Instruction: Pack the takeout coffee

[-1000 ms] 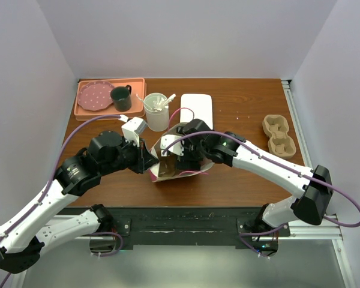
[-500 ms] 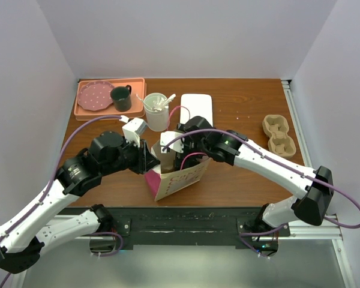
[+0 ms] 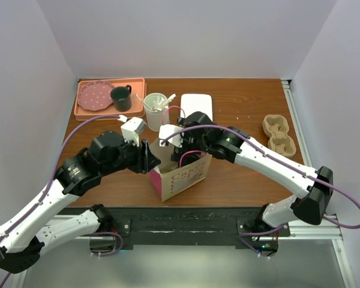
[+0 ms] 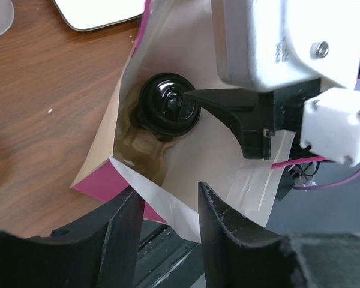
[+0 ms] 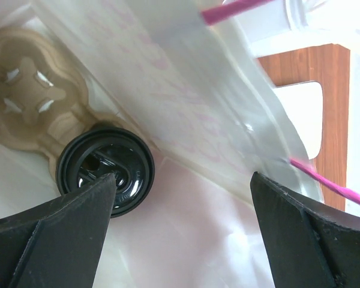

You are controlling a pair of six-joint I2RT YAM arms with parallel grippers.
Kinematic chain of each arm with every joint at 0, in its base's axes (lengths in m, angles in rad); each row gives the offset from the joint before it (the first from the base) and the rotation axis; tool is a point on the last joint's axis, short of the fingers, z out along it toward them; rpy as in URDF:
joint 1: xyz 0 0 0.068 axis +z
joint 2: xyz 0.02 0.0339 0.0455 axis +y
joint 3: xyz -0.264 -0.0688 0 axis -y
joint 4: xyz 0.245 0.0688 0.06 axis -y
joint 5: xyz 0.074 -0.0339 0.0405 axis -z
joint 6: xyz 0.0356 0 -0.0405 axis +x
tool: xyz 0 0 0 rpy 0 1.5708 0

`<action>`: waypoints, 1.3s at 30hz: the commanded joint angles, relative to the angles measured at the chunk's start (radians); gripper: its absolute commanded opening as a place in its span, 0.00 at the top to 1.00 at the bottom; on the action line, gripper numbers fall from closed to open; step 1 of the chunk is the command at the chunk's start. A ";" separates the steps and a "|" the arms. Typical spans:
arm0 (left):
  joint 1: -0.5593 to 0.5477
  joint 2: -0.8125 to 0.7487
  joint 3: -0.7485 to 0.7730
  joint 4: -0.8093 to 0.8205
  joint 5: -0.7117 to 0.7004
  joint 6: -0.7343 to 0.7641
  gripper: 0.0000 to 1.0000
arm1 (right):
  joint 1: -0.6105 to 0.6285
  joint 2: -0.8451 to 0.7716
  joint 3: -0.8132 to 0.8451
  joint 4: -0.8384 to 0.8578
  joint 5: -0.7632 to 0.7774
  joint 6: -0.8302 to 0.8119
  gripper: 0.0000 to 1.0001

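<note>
A paper bag (image 3: 183, 176) with pink sides stands upright mid-table, mouth open. Inside it, a coffee cup with a black lid (image 4: 168, 105) sits in a brown cardboard carrier (image 5: 30, 96); the lid (image 5: 105, 170) also shows in the right wrist view. My left gripper (image 3: 151, 163) is at the bag's near-left rim. In the left wrist view its jaws (image 4: 168, 201) stand apart, with the bag's white edge (image 4: 162, 201) passing loosely between them. My right gripper (image 3: 179, 150) reaches into the bag's mouth from above, wide open (image 5: 183, 180), one finger beside the lid and gripping nothing.
At the back left, an orange tray (image 3: 139, 84) holds a pink plate (image 3: 95, 96) and a dark green mug (image 3: 120, 98). A clear cup of stirrers (image 3: 156, 111) and a white flat rectangle (image 3: 196, 109) lie behind the bag. A second cardboard carrier (image 3: 279, 135) sits at the right.
The bag has gone from lying tipped over to standing upright. My left gripper, shut on its rim a second ago, has opened. The right gripper stayed wide open, now higher inside the mouth.
</note>
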 commanded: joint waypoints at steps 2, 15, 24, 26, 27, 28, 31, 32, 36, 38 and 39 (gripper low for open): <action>0.001 0.011 0.069 -0.021 -0.070 0.033 0.49 | -0.005 0.017 0.090 0.017 0.037 0.069 0.02; 0.001 0.057 0.171 -0.031 -0.184 0.109 0.37 | -0.005 0.025 0.178 0.055 0.134 0.244 0.02; 0.001 0.071 0.242 -0.014 -0.267 0.129 0.12 | -0.005 0.047 0.213 0.069 0.266 0.370 0.02; 0.001 0.064 0.245 0.003 -0.287 0.129 0.00 | -0.005 0.050 0.231 0.066 0.292 0.382 0.02; 0.001 0.064 0.250 0.008 -0.296 0.134 0.00 | -0.005 0.048 0.242 0.069 0.289 0.394 0.02; 0.003 0.072 0.268 0.011 -0.319 0.146 0.00 | -0.005 0.043 0.259 0.072 0.290 0.400 0.02; 0.001 0.098 0.320 0.018 -0.380 0.171 0.00 | -0.005 0.033 0.300 0.083 0.271 0.422 0.02; 0.003 0.104 0.331 0.026 -0.402 0.172 0.00 | -0.005 0.031 0.314 0.083 0.266 0.425 0.02; 0.001 0.115 0.357 0.113 -0.477 0.186 0.00 | -0.005 0.027 0.392 0.064 0.197 0.489 0.02; 0.003 0.107 0.343 0.164 -0.482 0.217 0.04 | -0.004 0.028 0.412 0.064 0.169 0.531 0.04; 0.003 0.109 0.327 0.219 -0.491 0.232 0.05 | -0.004 0.030 0.434 0.069 0.166 0.572 0.07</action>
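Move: The left hand's half-open fingers are around the bag's near left rim corner, with the bag's middle about 11 cm ahead, 6 right and 12 below. The open black cup stands some 18 cm ahead of this hand, 14 left and 19 below. The right hand is inside the bag, with the packed cup about 3 cm left and 8 below it, level fore and aft. The loose lid lies roughly 14 cm ahead of it, 11 right and 14 below. Up and away from the bag go both hands. The left eases forward-left, then climbs about 11 cm with some 7 forward and 4 left, opening fully to free the rim corner, its fingers tipping up and swinging counter-clockwise. The right, still wide open and empty, backs out over the rim, about 13 cm up and a little forward, turning some 25 degrees clockwise while its left side rolls up. ##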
